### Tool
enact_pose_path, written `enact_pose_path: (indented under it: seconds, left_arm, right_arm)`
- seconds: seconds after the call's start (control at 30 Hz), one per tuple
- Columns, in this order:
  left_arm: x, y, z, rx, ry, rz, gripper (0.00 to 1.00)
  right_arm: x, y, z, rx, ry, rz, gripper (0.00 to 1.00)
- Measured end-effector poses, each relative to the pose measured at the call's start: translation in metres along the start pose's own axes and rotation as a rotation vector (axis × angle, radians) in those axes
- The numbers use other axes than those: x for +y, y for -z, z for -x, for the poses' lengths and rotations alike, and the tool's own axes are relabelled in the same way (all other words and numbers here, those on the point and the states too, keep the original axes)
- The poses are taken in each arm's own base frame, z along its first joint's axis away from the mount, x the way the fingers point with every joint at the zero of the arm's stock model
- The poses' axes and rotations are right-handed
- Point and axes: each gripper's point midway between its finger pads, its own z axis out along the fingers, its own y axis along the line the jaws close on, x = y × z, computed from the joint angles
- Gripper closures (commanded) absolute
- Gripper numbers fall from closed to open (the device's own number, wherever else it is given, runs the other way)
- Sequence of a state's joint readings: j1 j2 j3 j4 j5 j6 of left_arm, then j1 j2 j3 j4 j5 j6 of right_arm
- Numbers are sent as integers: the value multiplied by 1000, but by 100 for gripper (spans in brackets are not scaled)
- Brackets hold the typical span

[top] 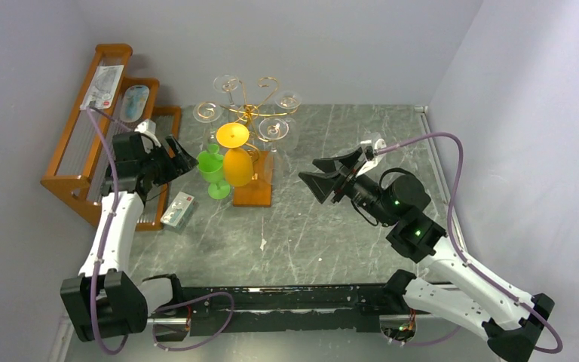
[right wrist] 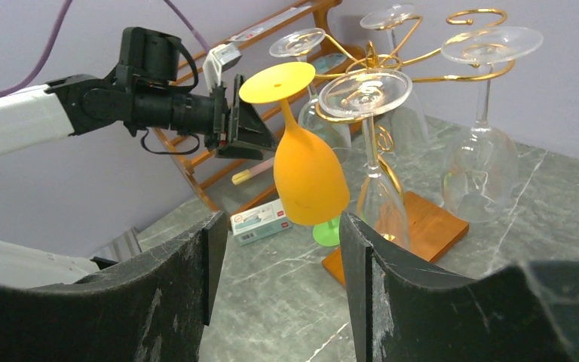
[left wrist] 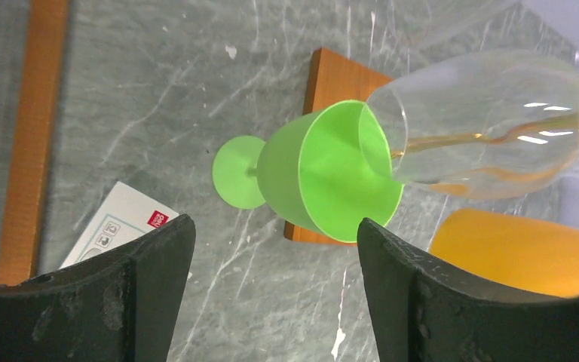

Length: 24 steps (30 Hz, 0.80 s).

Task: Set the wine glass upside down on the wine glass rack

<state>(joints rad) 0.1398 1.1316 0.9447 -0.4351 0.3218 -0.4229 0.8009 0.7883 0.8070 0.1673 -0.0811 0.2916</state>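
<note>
The wine glass rack (top: 250,113), gold wire on an orange-brown base (top: 256,190), stands at mid-table. Several clear glasses (right wrist: 482,162) hang from it upside down, and an orange wine glass (top: 237,166) hangs upside down at its near left arm. A green wine glass (top: 212,167) stands upright on the table beside the base. My left gripper (top: 188,157) is open just left of the green glass (left wrist: 324,170), holding nothing. My right gripper (top: 309,169) is open to the right of the rack, facing the orange glass (right wrist: 309,177).
A stepped wooden shelf (top: 90,151) holding small packets stands against the left wall. A small white box (top: 179,209) lies on the table in front of it, near my left arm. Walls close the table at the back and right.
</note>
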Motion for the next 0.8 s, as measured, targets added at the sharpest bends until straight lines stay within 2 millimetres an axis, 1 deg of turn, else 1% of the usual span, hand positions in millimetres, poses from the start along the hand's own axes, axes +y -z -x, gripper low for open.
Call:
enact_pose_path:
  seconds: [0.1,0.2,0.23,0.3,0.37,0.43,0.53,0.7,0.8]
  left_arm:
    - [1,-11,-11,49,-9,-4,21]
    - [1,-20,-21,90,-15,-3,27]
    - [0,-24,-25,107,-21,-4,29]
    - [-3,-31,-33,141,-38,-2,30]
    - [-6,-40,-38,170,-77,18,34]
    - [-9,-47,-40,188,-122,44,41]
    - [-8,-52,-39,199,-170,84,53]
    - [-1,-51,-37,202,-213,150,72]
    - [2,-48,-40,214,-237,178,81]
  right_arm:
    - [-1,1,-3,3,-1,-3,40]
    - [-3,4,-7,5,-4,-9,40]
    - [-4,5,-9,5,-4,-12,40]
    - [-6,7,-12,8,-5,-18,40]
    - [-7,7,-13,9,-5,-24,40]
    - [-8,7,-13,8,-4,-29,40]
    - [-8,8,-12,5,-1,-31,40]
    - [-8,8,-11,1,0,-32,40]
    - [-8,8,-11,0,0,-32,40]
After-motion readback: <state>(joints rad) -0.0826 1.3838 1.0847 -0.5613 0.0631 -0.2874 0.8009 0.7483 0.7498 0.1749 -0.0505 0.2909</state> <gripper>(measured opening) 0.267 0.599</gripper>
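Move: The upright green glass stands about 6 cm to the left hand's right and 2 cm farther out, its middle some 12 cm below. The clear glass hanging on the rack is about 6 cm ahead and 7 cm right of that hand; the hanging orange glass is 13 cm right and 1 cm back. The white box lies 5 cm left, 5 cm back and 18 cm down. From the right hand, the green glass is roughly 17 cm ahead, 24 cm left and 29 cm down. The open left hand sinks about 5 cm to the near left rim of the green glass, working some 3–4 cm to its right and about 2 cm forward, then easing back a little to the left at rim height. As it arrives, the wrist rolls its left side up some 15 degrees and tips the fingers further down, and the fingers close from wide to mostly shut with one inside the bowl and the other outside, the wall between them. ##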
